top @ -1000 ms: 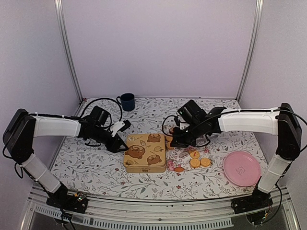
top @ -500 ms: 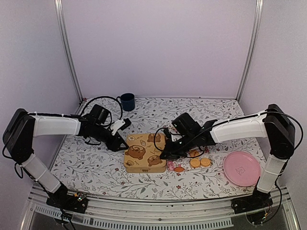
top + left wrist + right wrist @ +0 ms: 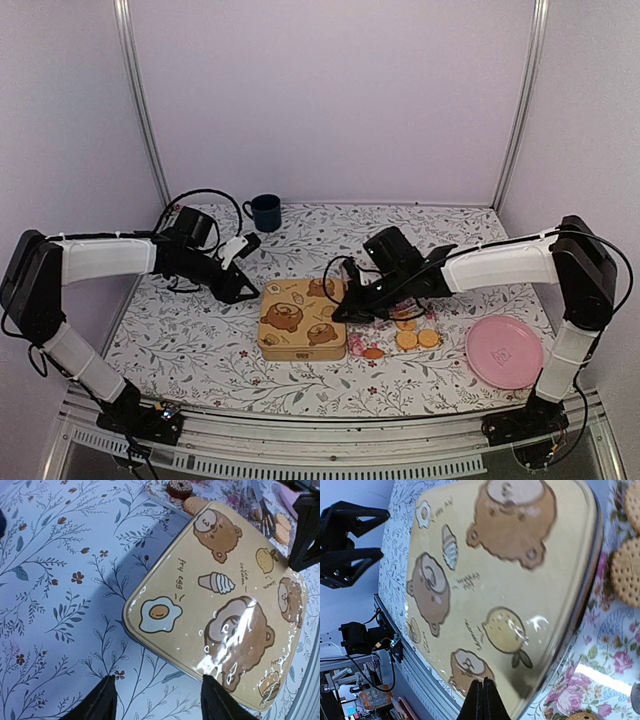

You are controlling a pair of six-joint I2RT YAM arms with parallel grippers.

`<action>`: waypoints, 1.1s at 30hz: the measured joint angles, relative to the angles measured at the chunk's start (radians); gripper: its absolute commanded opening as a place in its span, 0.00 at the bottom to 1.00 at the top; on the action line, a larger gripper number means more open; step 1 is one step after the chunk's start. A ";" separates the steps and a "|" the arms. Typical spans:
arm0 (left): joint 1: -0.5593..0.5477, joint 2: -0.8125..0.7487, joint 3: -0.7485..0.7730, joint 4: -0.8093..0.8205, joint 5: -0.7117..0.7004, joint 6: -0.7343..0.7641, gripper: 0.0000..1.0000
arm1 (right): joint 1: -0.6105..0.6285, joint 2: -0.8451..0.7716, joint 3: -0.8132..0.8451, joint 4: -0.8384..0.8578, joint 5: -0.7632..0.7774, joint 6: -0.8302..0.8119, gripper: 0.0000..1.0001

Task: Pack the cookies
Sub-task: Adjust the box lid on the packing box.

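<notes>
A closed yellow tin (image 3: 300, 320) printed with bears lies mid-table. The cookies (image 3: 405, 339) lie loose just right of it on a rose-patterned sheet, mostly golden, one dark brown (image 3: 179, 488). My left gripper (image 3: 245, 291) hangs open by the tin's left edge; in the left wrist view the left gripper (image 3: 157, 700) is just short of that edge of the tin (image 3: 225, 605) with nothing between the fingers. My right gripper (image 3: 339, 313) is shut and empty over the tin's right side; in the right wrist view the right gripper (image 3: 483, 700) points at the lid (image 3: 490, 580), with cookies (image 3: 627, 577) beside it.
A large pink plate (image 3: 504, 352) sits at the near right. A dark blue mug (image 3: 265, 212) stands at the back left. The table has a leaf-print cloth (image 3: 180, 335). Metal frame posts and walls close in both sides and the back.
My right gripper has swung left and down from the cookies to the tin's right side, staying shut. The left arm's wrist has drawn back to the left; its jaws stay open.
</notes>
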 measured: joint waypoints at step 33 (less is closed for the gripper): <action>-0.039 0.204 0.111 0.083 0.106 -0.027 0.60 | -0.195 0.179 0.201 -0.059 -0.034 -0.100 0.11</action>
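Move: Just ahead of the open left hand lies the lid's far left corner, about 4 cm forward, 3 cm right and 2 cm lower; the lid's middle is some 5 cm back and 12 cm right. From the shut right fingers the lid's far right corner is about 10 cm forward, 2 cm right and 2 cm lower; the nearest cookie is some 11 cm forward, 5 cm right, and the donut 17 cm forward, 5 cm right, both 7 cm below. Hopping up and forward from low over the lid's right part, the shut right fingers come down at the far right corner about 10 cm farther out, then edge a few centimetres right. The left hand, still half open, arcs forward and right, sinks about 3 cm onto the far left corner while drawing back a little, and eases on right, some 4 cm in all. ##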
